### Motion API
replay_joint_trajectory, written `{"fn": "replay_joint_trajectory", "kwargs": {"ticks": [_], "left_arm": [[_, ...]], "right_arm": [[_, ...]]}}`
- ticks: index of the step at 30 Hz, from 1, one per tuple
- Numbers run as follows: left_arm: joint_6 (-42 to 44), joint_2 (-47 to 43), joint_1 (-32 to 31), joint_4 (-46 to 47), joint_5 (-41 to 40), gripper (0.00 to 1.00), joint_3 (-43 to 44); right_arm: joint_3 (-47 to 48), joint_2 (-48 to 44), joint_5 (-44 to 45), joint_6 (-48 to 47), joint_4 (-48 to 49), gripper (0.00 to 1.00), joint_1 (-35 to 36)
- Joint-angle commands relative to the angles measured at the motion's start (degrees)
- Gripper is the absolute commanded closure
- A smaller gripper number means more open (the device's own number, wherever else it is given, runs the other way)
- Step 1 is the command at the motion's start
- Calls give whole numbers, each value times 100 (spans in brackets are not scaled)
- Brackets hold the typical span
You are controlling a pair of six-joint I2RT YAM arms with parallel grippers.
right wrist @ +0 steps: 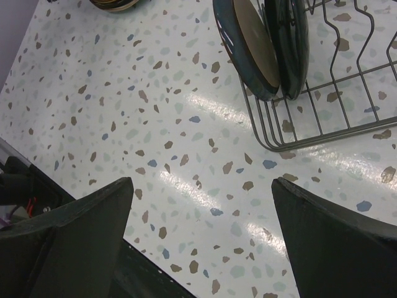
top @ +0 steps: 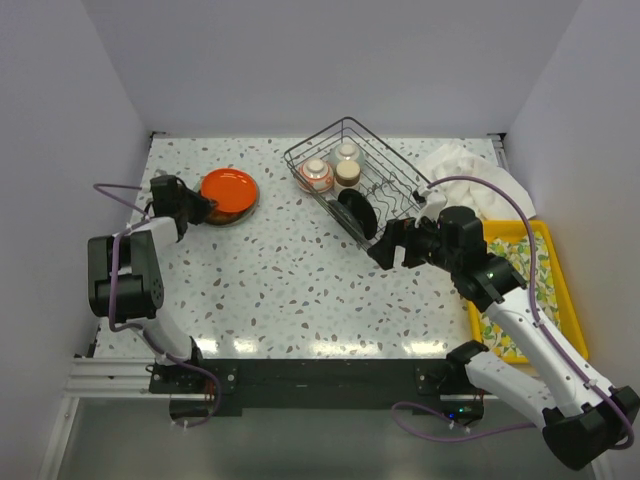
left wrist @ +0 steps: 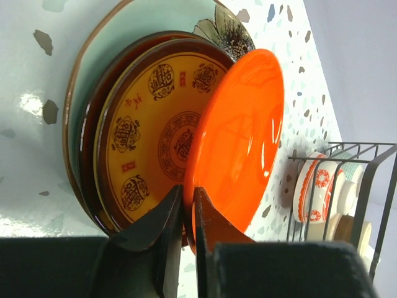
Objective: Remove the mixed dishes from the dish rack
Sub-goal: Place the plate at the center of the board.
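Note:
The orange-red plate (left wrist: 242, 136) tilts over a stack at the table's left: a brown-rimmed yellow patterned plate (left wrist: 149, 136) on a pale teal floral plate (left wrist: 124, 31). My left gripper (left wrist: 188, 195) is shut on the orange plate's (top: 229, 190) near rim, one finger on each face. The dish rack (top: 355, 180) stands at the back centre. It holds a red-patterned bowl (top: 315, 175), a cream and brown cup (top: 347, 165) and two dark plates on edge (top: 357, 212). My right gripper (top: 385, 245) hovers wide open and empty just before the rack's near corner, short of the teal plate (right wrist: 254, 43) and black plate (right wrist: 288, 37).
A yellow tray (top: 545, 290) lies along the right edge, with a white cloth (top: 470, 175) behind it. White walls close in the table on the left, back and right. The right arm reaches across the table's right half.

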Motion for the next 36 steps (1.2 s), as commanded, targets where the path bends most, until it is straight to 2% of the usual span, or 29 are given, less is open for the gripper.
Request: {"fn": "replay_joint_trajectory", "kwargs": {"ticks": [1, 8, 16, 26, 36], "left_arm": [[42, -92, 155, 277, 18, 78, 149], [209, -39, 191, 145, 36, 69, 272], [490, -250, 199, -101, -113, 65, 246], [667, -399, 191, -277, -246, 63, 220], [834, -619, 226, -453, -395, 65, 88]], "right_arm": [[40, -56, 125, -96, 0, 2, 22], [102, -38, 248, -122, -26, 2, 31], [93, -12, 213, -96, -8, 2, 22], [58, -21, 169, -70, 9, 2, 13], [49, -47, 134, -52, -17, 2, 22]]}}
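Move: The orange plate's near-left rim is still between the left fingers, its middle some 6 cm ahead and 6 cm to the right of the hand. The yellow plate on the stack that it is to lie on is centred about 4 cm ahead, 6 cm right and 3 cm below. The red-patterned bowl in the rack is roughly 33 cm right and 10 cm ahead. From the right hand the orange plate lies about 24 cm ahead, 49 cm left and 15 cm below. The orange plate's rim is eased loose over the stack: the left fingers part to about a third of their range and stay around the rim instead of pulling clear. The left hand shifts about 2 cm left, then also eases back about 1 cm at nearly the same height, rolling some 5 degrees so that its left side rises. ##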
